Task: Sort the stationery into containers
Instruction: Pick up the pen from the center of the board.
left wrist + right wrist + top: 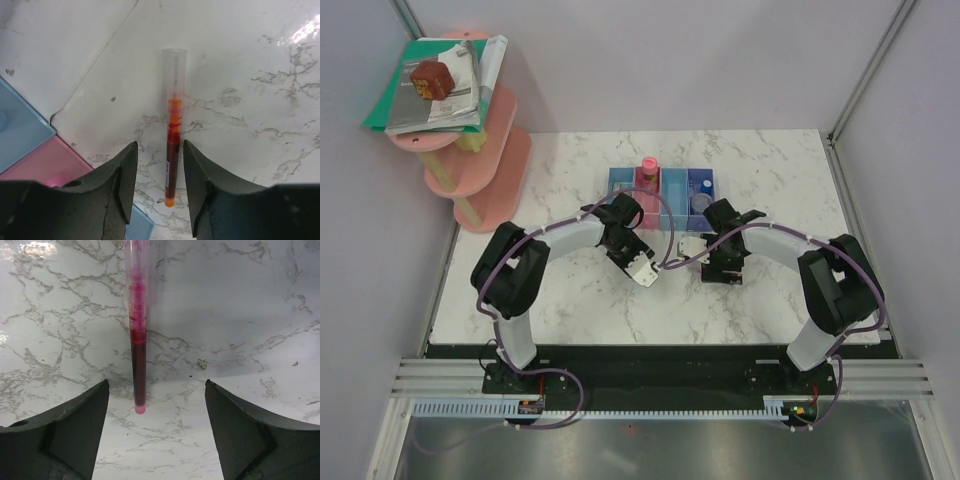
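The containers (673,181), a row of four small trays, stand at the table's middle back. A pink-capped tube (648,168) stands in the pink tray, and a grey blue-capped cylinder (701,201) lies in the darker blue one. In the left wrist view a thin red pen (172,160) with a clear cap lies on the marble. My left gripper (160,145) is open astride its tail end without touching it. A pink tray (40,165) and a light blue tray (20,135) sit just to its left. My right gripper (156,382) is wide open around the tip of a pink pen (138,345).
A tiered pink round shelf (490,170) stands at the back left, carrying stacked books and papers (455,95) with a brown block (432,78) on top. Both arms reach in just in front of the trays. Grey walls close the sides.
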`<action>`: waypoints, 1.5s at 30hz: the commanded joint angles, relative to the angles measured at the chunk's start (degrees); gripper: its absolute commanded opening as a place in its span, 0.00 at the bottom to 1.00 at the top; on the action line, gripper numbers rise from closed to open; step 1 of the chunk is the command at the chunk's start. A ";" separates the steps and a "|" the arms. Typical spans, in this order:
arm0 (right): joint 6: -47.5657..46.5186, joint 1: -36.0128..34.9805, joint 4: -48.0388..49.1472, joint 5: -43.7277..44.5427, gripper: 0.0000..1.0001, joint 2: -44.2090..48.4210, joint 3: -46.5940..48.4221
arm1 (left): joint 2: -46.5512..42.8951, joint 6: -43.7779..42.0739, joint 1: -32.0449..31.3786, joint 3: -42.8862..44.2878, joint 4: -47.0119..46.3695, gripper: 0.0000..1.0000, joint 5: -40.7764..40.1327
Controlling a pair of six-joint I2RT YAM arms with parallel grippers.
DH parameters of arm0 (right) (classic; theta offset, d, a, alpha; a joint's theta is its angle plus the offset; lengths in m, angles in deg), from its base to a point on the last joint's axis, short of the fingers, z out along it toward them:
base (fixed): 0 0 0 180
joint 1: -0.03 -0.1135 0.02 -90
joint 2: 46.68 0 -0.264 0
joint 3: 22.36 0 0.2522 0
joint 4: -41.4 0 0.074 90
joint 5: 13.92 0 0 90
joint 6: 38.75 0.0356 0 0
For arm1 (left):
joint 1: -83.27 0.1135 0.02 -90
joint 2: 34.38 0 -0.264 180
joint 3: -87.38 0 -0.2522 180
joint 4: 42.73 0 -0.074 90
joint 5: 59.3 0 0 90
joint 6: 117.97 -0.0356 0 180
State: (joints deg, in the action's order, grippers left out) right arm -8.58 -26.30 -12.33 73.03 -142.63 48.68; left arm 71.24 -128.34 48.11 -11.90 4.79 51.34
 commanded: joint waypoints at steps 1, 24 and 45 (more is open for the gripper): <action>-1.34 0.49 -0.73 -2.31 0.85 -0.65 3.28 | 5.20 -8.87 0.09 4.56 15.60 0.49 0.98; 0.16 0.93 -1.25 -3.98 0.86 -0.12 4.77 | 12.85 -7.20 -2.02 11.70 20.73 0.33 -5.96; -1.25 1.02 0.50 -4.95 0.85 -2.32 3.02 | 8.47 6.41 -2.90 14.52 22.14 0.02 -4.04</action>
State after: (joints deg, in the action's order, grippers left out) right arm -9.30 -25.18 -13.44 71.53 -143.37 51.10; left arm 80.80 -130.60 45.78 3.38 26.19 46.14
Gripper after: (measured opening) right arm 0.854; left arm 0.046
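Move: My left hand, half open, is just above the pen with the orange tip. The pen's middle lies about 3 cm back of the hand point, straight in line with it and 2 cm below. The pink compartment holding the capped bottle is about 15 cm ahead and 7 cm to the right. The pink pen lies some 21 cm to my left hand's right and 4 cm back. From my right hand, the orange-tipped pen is roughly 26 cm to the left, level, 2 cm below. My left hand eases about 1.5 cm back and to the left while sinking just under 1 cm, and the wrist turns some 15 degrees so the fingers stand more upright over the orange-tipped pen. From half open, my fingers close in two steps to almost shut and pinch the pen's barrel, just past the end of its clear cap on the side of the orange tip. ##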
